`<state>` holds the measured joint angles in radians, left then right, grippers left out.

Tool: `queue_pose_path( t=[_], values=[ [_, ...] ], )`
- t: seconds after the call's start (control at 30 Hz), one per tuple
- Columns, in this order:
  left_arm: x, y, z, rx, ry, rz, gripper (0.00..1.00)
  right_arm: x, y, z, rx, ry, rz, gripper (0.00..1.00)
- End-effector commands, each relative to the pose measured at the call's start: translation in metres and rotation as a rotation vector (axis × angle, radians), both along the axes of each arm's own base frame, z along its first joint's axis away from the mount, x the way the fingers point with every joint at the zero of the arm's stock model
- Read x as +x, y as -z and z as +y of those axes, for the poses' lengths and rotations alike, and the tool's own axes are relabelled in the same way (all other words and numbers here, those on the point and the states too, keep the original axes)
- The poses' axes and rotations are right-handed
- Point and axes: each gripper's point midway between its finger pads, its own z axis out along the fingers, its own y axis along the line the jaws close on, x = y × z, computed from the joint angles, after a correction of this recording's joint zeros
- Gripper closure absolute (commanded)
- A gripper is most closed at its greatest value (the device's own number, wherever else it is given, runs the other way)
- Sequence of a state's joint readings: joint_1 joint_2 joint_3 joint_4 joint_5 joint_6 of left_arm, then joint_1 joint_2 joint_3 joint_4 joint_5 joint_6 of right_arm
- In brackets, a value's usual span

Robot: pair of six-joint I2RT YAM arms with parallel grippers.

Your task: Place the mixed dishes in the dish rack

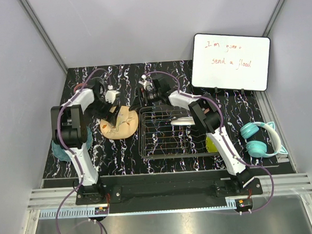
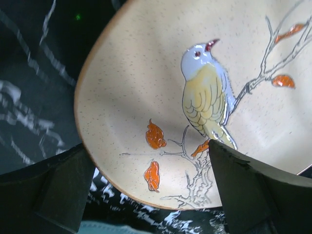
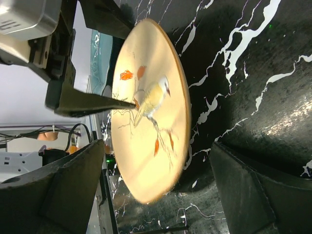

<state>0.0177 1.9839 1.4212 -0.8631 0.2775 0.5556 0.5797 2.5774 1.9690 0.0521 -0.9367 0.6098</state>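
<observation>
The peach bird-pattern plate [image 1: 122, 124] lies on the black marbled table just left of the dish rack [image 1: 169, 155]. My left gripper [image 1: 111, 115] hangs open over the plate's far-left rim. In the left wrist view the plate [image 2: 146, 87] fills the frame and its edge runs between the open fingers [image 2: 63, 185]. My right gripper [image 1: 142, 96] is open at the plate's right rim, by the rack's back-left corner; that view shows a left finger tip against the plate's face. A white dish [image 1: 181, 120] rests in the rack. A lime-green bowl [image 1: 211, 144] shows by the rack's right side, half hidden by the right arm.
A teal plate [image 1: 56, 149] sits at the table's left edge behind the left arm. Teal headphones [image 1: 260, 137] lie at the right. A whiteboard [image 1: 230, 61] with red writing stands at the back right. Grey walls enclose the table.
</observation>
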Motion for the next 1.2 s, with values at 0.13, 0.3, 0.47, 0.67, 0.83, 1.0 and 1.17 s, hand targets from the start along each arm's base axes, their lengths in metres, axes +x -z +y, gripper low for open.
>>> queue_pose_path(
  t=[0.13,0.3,0.47,0.67,0.83,1.0,1.17],
  values=[
    [0.035,-0.012,-0.067,-0.147,0.032,-0.040,0.01,0.006,0.022,-0.013,-0.074,0.046,0.025,0.09],
    [0.045,-0.025,-0.077,-0.159,0.042,-0.077,0.01,0.005,0.029,-0.014,-0.078,0.050,0.048,0.23],
    [0.036,-0.019,-0.070,-0.127,0.053,-0.067,0.01,0.006,0.037,-0.018,-0.086,0.058,0.065,0.56],
    [0.035,-0.028,-0.064,-0.113,0.042,-0.097,0.01,0.016,0.036,-0.023,-0.085,0.081,0.060,0.92],
    [0.038,-0.066,-0.047,-0.101,0.004,-0.166,0.01,0.037,0.016,-0.032,-0.069,0.114,0.016,1.00],
    [0.034,-0.129,-0.022,-0.094,-0.049,-0.279,0.01,0.071,-0.029,-0.049,-0.065,0.177,-0.074,1.00],
    [0.023,-0.175,0.024,-0.096,-0.163,-0.360,0.01,0.105,-0.078,-0.070,-0.073,0.245,-0.224,1.00]
  ],
)
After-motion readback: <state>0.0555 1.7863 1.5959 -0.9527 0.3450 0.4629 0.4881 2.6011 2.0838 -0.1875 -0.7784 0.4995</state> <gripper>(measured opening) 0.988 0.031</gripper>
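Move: The bird plate lies nearly under the left hand, its middle about 6 cm to the right, 3 cm back and 2 cm below; from the right hand its middle is some 11 cm left, 7 cm back and 4 cm below. From the left hand, the teal plate lies 23 cm left and 14 cm back, and the middle of the dish rack some 40 cm right and 10 cm back. Left slides the bird plate about 6 cm right, then rises; right hand pinches its rim, pulling forward-right. ##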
